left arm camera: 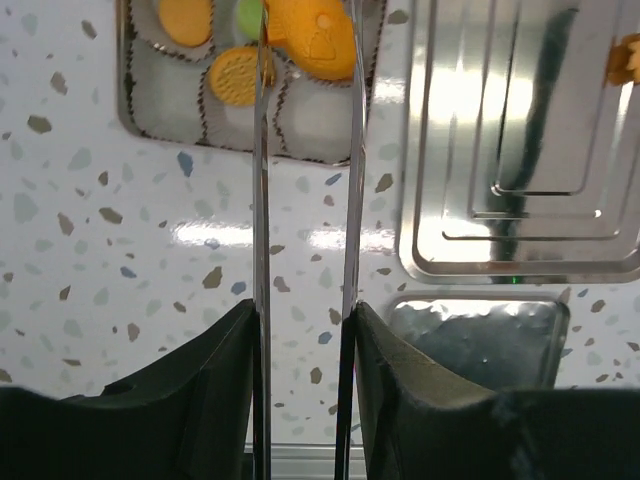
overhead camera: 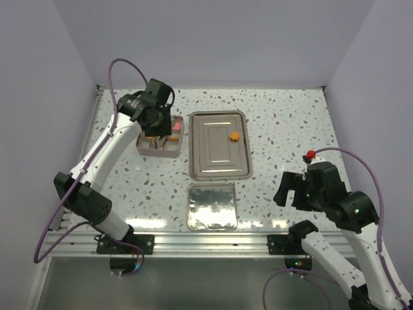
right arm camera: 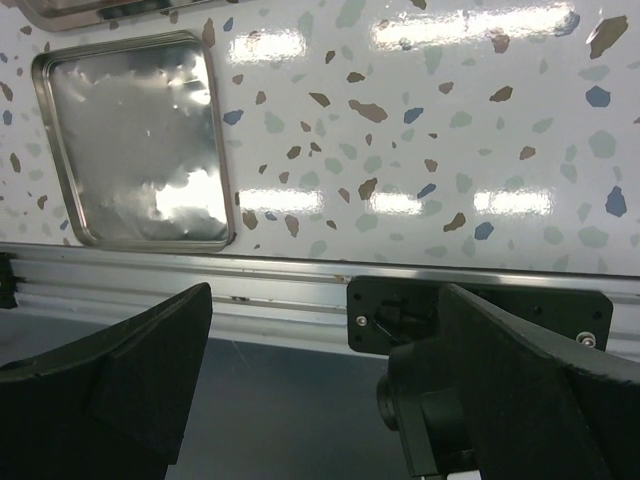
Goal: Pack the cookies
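Observation:
My left gripper (overhead camera: pixel 159 128) hangs over the small grey box (overhead camera: pixel 183 137) at the back left. Its long thin metal fingers (left arm camera: pixel 261 200) are shut on an orange cookie (left arm camera: pixel 312 35) above the box's paper cups. In the cups lie a plain orange cookie (left arm camera: pixel 185 20), a ridged orange one (left arm camera: pixel 235 75) and a green one (left arm camera: pixel 248 14). A pink cookie (overhead camera: pixel 174 131) shows at the box's right side. One more orange cookie (overhead camera: pixel 235 136) lies on the steel tray (overhead camera: pixel 216 165). My right gripper (overhead camera: pixel 290 190) stands wide open near the table's front right, holding nothing.
A flat shiny lid (overhead camera: pixel 211 205) lies in front of the tray, near the front rail (right arm camera: pixel 200 275). White walls close the table on three sides. The right arm's base mount (right arm camera: pixel 400 310) sits just under its open fingers.

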`<state>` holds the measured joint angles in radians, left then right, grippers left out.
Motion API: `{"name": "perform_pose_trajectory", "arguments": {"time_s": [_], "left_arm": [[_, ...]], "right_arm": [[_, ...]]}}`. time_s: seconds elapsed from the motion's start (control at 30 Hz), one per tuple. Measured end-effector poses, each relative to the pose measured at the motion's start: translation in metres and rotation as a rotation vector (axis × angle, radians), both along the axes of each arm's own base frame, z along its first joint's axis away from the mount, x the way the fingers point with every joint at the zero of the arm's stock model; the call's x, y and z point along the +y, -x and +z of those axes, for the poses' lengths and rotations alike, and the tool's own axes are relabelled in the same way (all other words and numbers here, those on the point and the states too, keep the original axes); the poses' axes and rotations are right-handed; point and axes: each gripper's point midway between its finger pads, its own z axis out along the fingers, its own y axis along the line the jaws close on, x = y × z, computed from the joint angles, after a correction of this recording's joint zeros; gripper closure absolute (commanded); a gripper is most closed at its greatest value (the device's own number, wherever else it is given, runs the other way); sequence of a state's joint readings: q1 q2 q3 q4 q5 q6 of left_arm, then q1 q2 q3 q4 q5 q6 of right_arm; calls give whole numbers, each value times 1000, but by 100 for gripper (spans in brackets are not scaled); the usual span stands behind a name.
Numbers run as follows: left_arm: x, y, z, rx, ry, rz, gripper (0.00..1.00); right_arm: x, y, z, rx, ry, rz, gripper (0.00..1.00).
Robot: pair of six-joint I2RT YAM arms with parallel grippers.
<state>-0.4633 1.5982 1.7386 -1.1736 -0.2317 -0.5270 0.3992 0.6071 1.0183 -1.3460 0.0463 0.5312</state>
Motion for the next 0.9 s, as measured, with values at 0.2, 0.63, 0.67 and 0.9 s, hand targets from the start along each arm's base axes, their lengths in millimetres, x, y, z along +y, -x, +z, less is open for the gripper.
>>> {"name": "perform_pose_trajectory", "arguments": {"time_s": [0.2, 0.63, 0.67, 0.9], "left_arm": [[49, 36, -34, 82, -61, 76, 55], [109, 35, -43, 82, -113, 183, 55], [110, 34, -43, 79, -113, 184, 55], [108, 20, -59, 111, -126, 181, 55]], "right_arm": [[5, 5, -5, 20, -34, 7, 1], [8, 15, -11, 11, -80, 1, 1], [8, 15, -11, 11, -80, 1, 1], [8, 15, -12, 18, -76, 0, 1]]}}
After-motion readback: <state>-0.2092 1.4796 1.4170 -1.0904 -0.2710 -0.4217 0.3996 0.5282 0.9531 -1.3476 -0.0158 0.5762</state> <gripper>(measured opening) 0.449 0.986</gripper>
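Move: The left hand already holds an orange cookie above the right side of the box; the empty near-left compartment it goes to lies about 9 cm to its left, 2 cm ahead and 13 cm below. At that same depth, the round biscuit sits some 4 cm left and 2 cm ahead of the hand, and another orange cookie 9 cm left and 7 cm ahead. From the idle right hand the compartment is roughly 46 cm left, 24 cm ahead and 9 cm lower. Keeping its pinch on the orange cookie, the left hand swings about 11 cm left over the packed box towards the empty near-left compartment, sinking and drawing back some 5 cm on the way, then easing forward again by 2 to 3 cm. The wrist turns about 10 degrees counter-clockwise as it travels, and once the leftward run stops the hand begins to sink a little more, with the cookie still clear above the box's near-left corner. ##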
